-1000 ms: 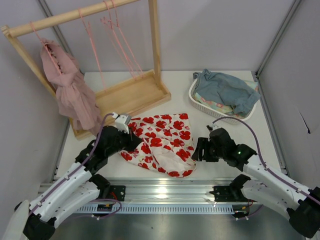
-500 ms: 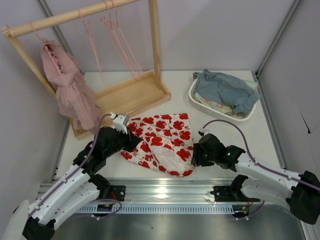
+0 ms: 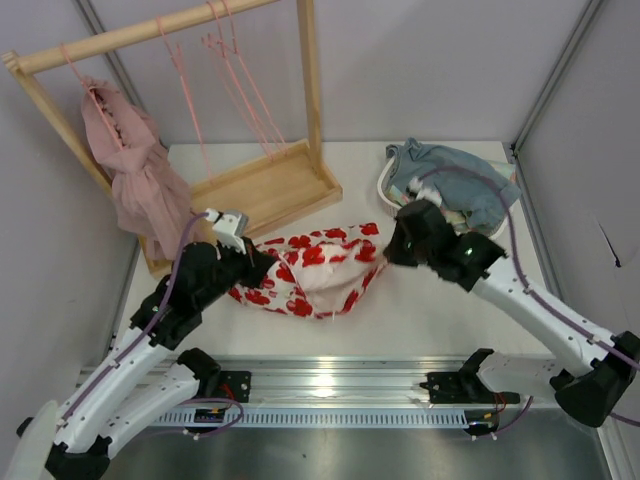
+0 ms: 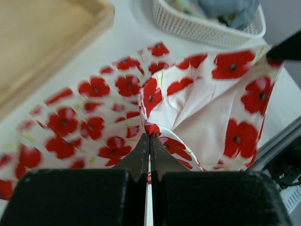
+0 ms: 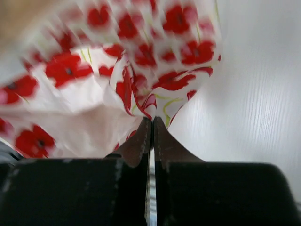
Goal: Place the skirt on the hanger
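The skirt (image 3: 310, 268), white with big red flowers, hangs slack between both grippers. My left gripper (image 3: 252, 266) is shut on its left edge; in the left wrist view the cloth (image 4: 188, 103) bunches at the shut tips (image 4: 150, 137). My right gripper (image 3: 392, 245) is shut on the skirt's right edge, and the right wrist view shows fabric (image 5: 117, 80) gathered at its tips (image 5: 152, 120). Several thin pink hangers (image 3: 235, 85) dangle from the wooden rack's bar at the back, apart from both grippers.
The wooden rack (image 3: 262, 188) with its tray base stands at the back left, a dusty-pink ruffled garment (image 3: 140, 185) hanging on its left end. A white basket (image 3: 392, 200) holding blue-grey cloth (image 3: 455, 180) sits at the back right, just behind my right arm.
My right gripper closed on the skirt's right edge and rose toward the back. The skirt, partly on the table before, is now lifted and bunched between both grippers. The left gripper shifted slightly back.
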`<act>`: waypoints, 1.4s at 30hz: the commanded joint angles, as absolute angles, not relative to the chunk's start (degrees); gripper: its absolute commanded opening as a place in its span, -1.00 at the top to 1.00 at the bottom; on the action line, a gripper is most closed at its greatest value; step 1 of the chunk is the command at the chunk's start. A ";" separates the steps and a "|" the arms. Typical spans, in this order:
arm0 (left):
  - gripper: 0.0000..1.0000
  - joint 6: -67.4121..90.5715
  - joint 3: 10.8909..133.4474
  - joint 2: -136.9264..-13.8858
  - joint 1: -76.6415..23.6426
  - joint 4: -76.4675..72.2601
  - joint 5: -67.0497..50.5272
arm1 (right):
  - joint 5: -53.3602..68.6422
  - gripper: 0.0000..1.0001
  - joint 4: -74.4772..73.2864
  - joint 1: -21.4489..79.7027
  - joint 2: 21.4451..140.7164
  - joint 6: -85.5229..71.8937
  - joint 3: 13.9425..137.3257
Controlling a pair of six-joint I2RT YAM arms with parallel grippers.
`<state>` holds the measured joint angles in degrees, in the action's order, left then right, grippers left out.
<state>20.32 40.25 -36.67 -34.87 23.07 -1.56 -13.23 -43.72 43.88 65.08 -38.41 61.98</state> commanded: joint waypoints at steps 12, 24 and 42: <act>1.00 -4.04 76.18 -42.19 -34.89 22.58 9.47 | -11.69 1.00 -55.65 16.89 80.86 -11.61 122.96; 1.00 -0.53 84.73 -45.17 -34.72 30.75 9.77 | -0.70 1.00 -54.93 13.54 78.14 -14.23 121.47; -0.74 27.06 53.90 -59.23 -57.30 2.92 -4.06 | 5.27 1.00 -55.20 15.38 67.85 -18.19 100.63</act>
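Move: The skirt hangs shut in both grippers, its middle roughly 8 cm to the right of the left hand, 2 cm ahead and 11 cm below. From the right hand, that middle is about 17 cm to the left, level front to back and 10 cm below. The basket stands some 22 cm ahead of the right hand, 17 cm to its right and 10 cm lower. The wooden tray's middle is about 27 cm ahead of the left hand, 4 cm left and 17 cm below. Still pinching the skirt, the right hand hoists its edge nearly 30 cm, reaching forward and right towards the basket, then sinks about 10 cm and eases back a little. The left hand starts out shut on the skirt and shoots up as far, its fingers tipping upward; it then comes down, sweeping right some 20 cm, levelling and turning clockwise as its fingers open wide, ending free of the cloth. ##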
